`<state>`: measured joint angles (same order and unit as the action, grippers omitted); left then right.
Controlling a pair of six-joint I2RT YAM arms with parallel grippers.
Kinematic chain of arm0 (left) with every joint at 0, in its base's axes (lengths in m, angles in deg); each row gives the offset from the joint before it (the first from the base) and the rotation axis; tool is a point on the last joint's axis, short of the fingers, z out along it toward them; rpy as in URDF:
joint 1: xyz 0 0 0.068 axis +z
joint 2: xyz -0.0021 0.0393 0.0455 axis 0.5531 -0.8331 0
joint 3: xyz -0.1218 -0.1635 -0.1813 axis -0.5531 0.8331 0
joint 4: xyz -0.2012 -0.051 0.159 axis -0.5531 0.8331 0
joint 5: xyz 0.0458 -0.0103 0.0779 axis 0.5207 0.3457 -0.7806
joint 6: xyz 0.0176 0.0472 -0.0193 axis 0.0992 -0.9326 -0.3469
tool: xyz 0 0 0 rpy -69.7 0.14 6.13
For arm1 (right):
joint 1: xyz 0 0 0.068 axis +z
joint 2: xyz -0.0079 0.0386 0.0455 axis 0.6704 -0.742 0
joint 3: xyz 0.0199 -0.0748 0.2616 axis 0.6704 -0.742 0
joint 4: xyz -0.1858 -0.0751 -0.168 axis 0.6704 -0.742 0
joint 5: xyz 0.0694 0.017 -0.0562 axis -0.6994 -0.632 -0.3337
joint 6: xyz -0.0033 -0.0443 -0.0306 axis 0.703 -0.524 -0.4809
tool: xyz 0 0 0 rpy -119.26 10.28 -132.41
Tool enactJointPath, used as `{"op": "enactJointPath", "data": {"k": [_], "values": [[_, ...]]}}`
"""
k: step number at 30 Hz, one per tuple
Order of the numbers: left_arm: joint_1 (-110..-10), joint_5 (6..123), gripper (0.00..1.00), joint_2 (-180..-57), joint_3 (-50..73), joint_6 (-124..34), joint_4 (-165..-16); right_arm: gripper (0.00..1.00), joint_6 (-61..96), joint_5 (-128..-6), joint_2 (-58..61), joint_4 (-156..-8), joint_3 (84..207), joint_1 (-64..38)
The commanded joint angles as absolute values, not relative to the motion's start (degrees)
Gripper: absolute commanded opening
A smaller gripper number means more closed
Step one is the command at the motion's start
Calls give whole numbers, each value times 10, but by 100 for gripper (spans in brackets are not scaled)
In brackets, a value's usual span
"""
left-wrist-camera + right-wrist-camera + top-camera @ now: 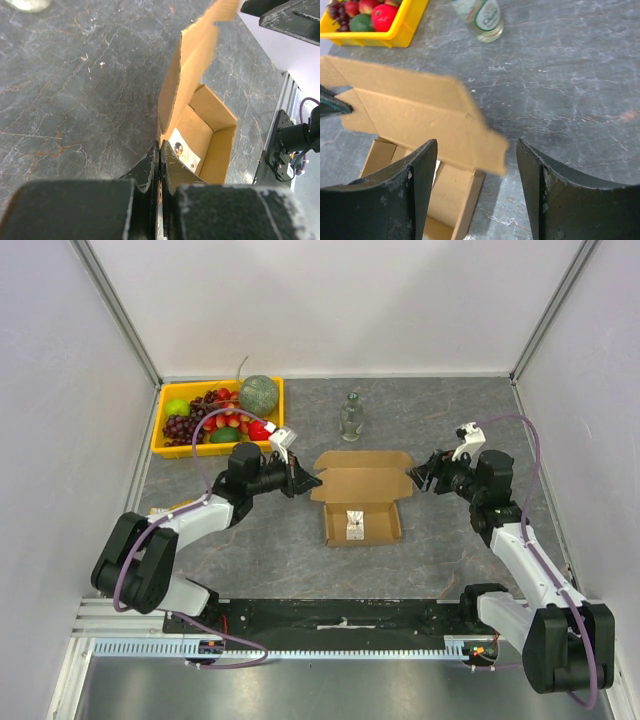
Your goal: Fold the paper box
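The paper box (360, 505) is brown cardboard and lies open in the middle of the table, with its lid raised at the far side and a white label (355, 523) on its floor. My left gripper (308, 480) is shut on the left end of the box's lid. In the left wrist view its jaws (160, 147) press together with the cardboard edge (172, 95) running in between them. My right gripper (416, 480) is open at the lid's right end. The lid's blurred right tab (485, 145) sits between the spread fingers (420, 170), touching neither.
A yellow tray (160, 430) of fruit stands at the far left of the table. A clear glass bottle (351, 415) stands upright just beyond the box. White walls enclose the table on three sides.
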<state>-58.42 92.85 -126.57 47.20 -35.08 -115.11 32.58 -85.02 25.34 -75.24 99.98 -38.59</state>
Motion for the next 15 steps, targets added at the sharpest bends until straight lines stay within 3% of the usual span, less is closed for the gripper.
{"op": "enactJointPath", "data": {"k": [1, 9, 15], "values": [[-578, 937, 2, -1226, 455, -408, -1113, 72, 315, -965, 245, -734, 1024, -386], [-562, 926, 2, -1232, 421, -410, -1075, 72, 297, -1013, 224, -720, 1020, -351], [-546, 929, 2, -1231, 425, -412, -1073, 72, 278, -960, 203, -727, 1020, -340]]}}
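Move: The right hand, open and empty, has the lid's right ear roughly 3 cm to its left, about 1 cm ahead and near its own height. From that hand, the middle of the raised lid is some 11 cm left and 1 cm ahead. The open tray lies about 11 cm left, 8 cm back and 7 cm lower, with the white card inside about 13 cm left, 8 cm back and 8 cm below. The left hand already pinches the lid's left ear; the right ear is about 19 cm to its right, practically level with it. Leftward and slightly back, the right hand sweeps about 5 cm with fingers staying wide open, turning some 15 degrees counter-clockwise, so that it comes round to the base side of the lid's right ear, by the tray's right end. Meanwhile the left hand, shut on the left ear, keeps its pinch and draws the box a little left, up and forward, by a centimetre or two. ##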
